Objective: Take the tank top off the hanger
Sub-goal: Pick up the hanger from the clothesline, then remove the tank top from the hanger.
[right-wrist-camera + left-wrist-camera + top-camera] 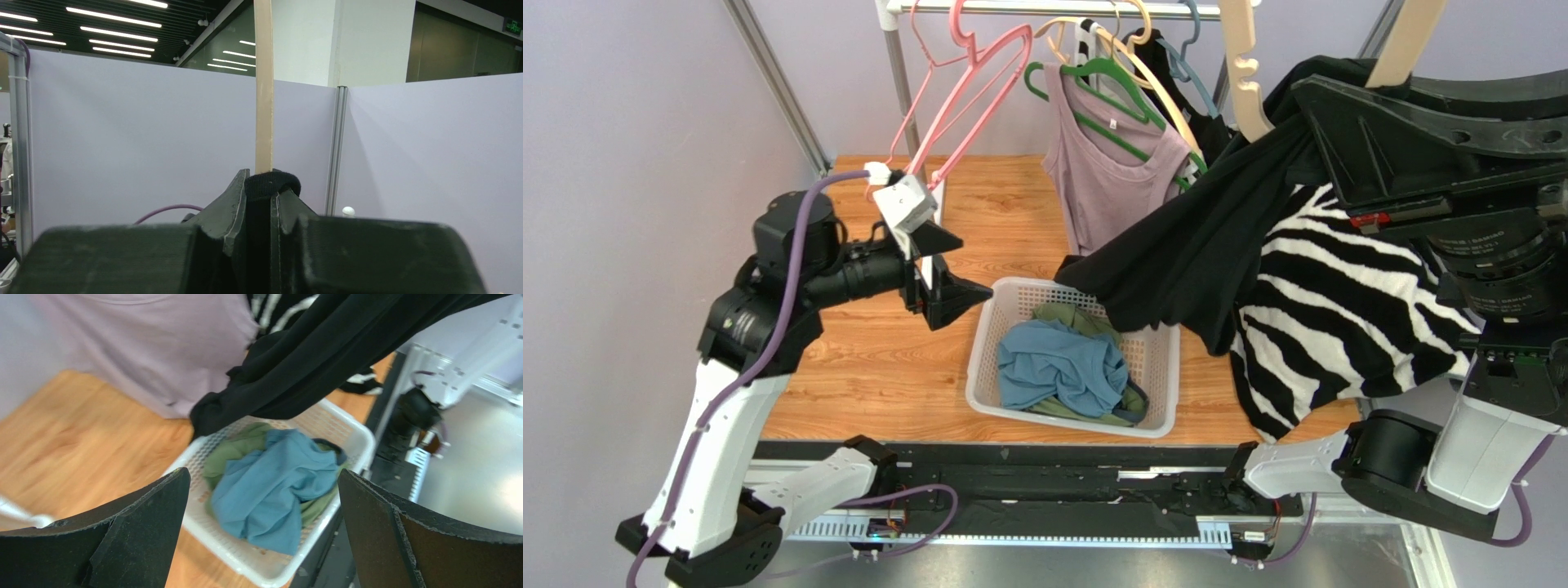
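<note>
A black tank top (1198,251) is stretched from the upper right down over the basket; in the left wrist view its dark fabric (319,361) hangs above the basket. My right gripper (264,184) is shut on a black strap of the tank top, and the pale wooden hanger (264,92) rises right behind the jaws. From above, the wooden hanger (1247,74) pokes up out of the black cloth. My left gripper (952,276) hovers open and empty left of the basket; its fingers (263,473) are well apart from the tank top.
A white basket (983,355) on the wooden table holds blue (1063,361) and green clothes. A zebra-striped garment (1345,306) hangs by the right arm. A mauve sleeveless top (1112,165) on a green hanger and empty pink hangers (952,86) hang from the back rail.
</note>
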Controlling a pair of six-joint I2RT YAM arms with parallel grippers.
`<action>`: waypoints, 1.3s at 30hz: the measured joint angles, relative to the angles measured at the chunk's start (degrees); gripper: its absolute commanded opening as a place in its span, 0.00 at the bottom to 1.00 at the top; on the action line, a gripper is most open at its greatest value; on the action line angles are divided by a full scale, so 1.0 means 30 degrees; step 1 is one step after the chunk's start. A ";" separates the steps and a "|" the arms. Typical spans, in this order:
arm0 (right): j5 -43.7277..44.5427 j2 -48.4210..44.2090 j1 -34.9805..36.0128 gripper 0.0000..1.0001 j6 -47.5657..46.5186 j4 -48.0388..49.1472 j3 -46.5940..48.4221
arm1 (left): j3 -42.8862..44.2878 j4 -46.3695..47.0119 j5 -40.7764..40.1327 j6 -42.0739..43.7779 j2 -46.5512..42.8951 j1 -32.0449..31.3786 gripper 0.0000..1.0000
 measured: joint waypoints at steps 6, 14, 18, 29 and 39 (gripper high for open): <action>-0.0299 -0.0474 0.0000 0.00 0.0495 0.0597 -0.0780 | -0.1392 0.2025 0.4670 -0.0364 0.1756 -0.0568 0.99; -0.0291 -0.0714 0.0000 0.00 0.0641 0.0488 -0.1698 | -0.4386 0.3912 0.6994 0.0364 0.3993 -0.2871 0.99; -0.0401 -0.0714 0.0000 0.00 0.0838 0.0459 -0.1821 | -0.4328 0.4597 0.6972 0.0444 0.5384 -0.3249 0.99; -0.0911 -0.0969 0.0000 0.00 0.1333 0.0423 -0.1967 | -0.0911 0.5858 0.6492 0.1967 0.8437 -0.4677 0.99; -0.0998 -0.1654 0.0000 0.00 0.1494 0.0262 -0.2011 | -0.0270 0.4102 0.4962 0.5931 1.0826 -0.6033 0.00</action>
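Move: The loose lower end of the black tank top, whose hanger the right hand holds high up, is about 18 cm to the left hand's right, some 10 cm lower and hardly 1 cm ahead. The basket lies about 15 cm right, 3 cm ahead and 34 cm below the left hand; the mauve tank top hangs roughly 19 cm ahead, 21 cm right and 10 cm lower. From the right hand, that loose end is some 17 cm left, 2 cm back and 42 cm below. The left hand sweeps about 17 cm to the right towards the loose lower part of the black tank top with fingers wide open, dipping, rising a little and dipping again to end some 13 cm lower, while the wrist turns about 35 degrees clockwise. Over the basket its fingers shut at the very end, pinching the cloth's left edge, while the right hand keeps its grip on the cream hanger and the cloth high up, drifting back only about 2 cm. ##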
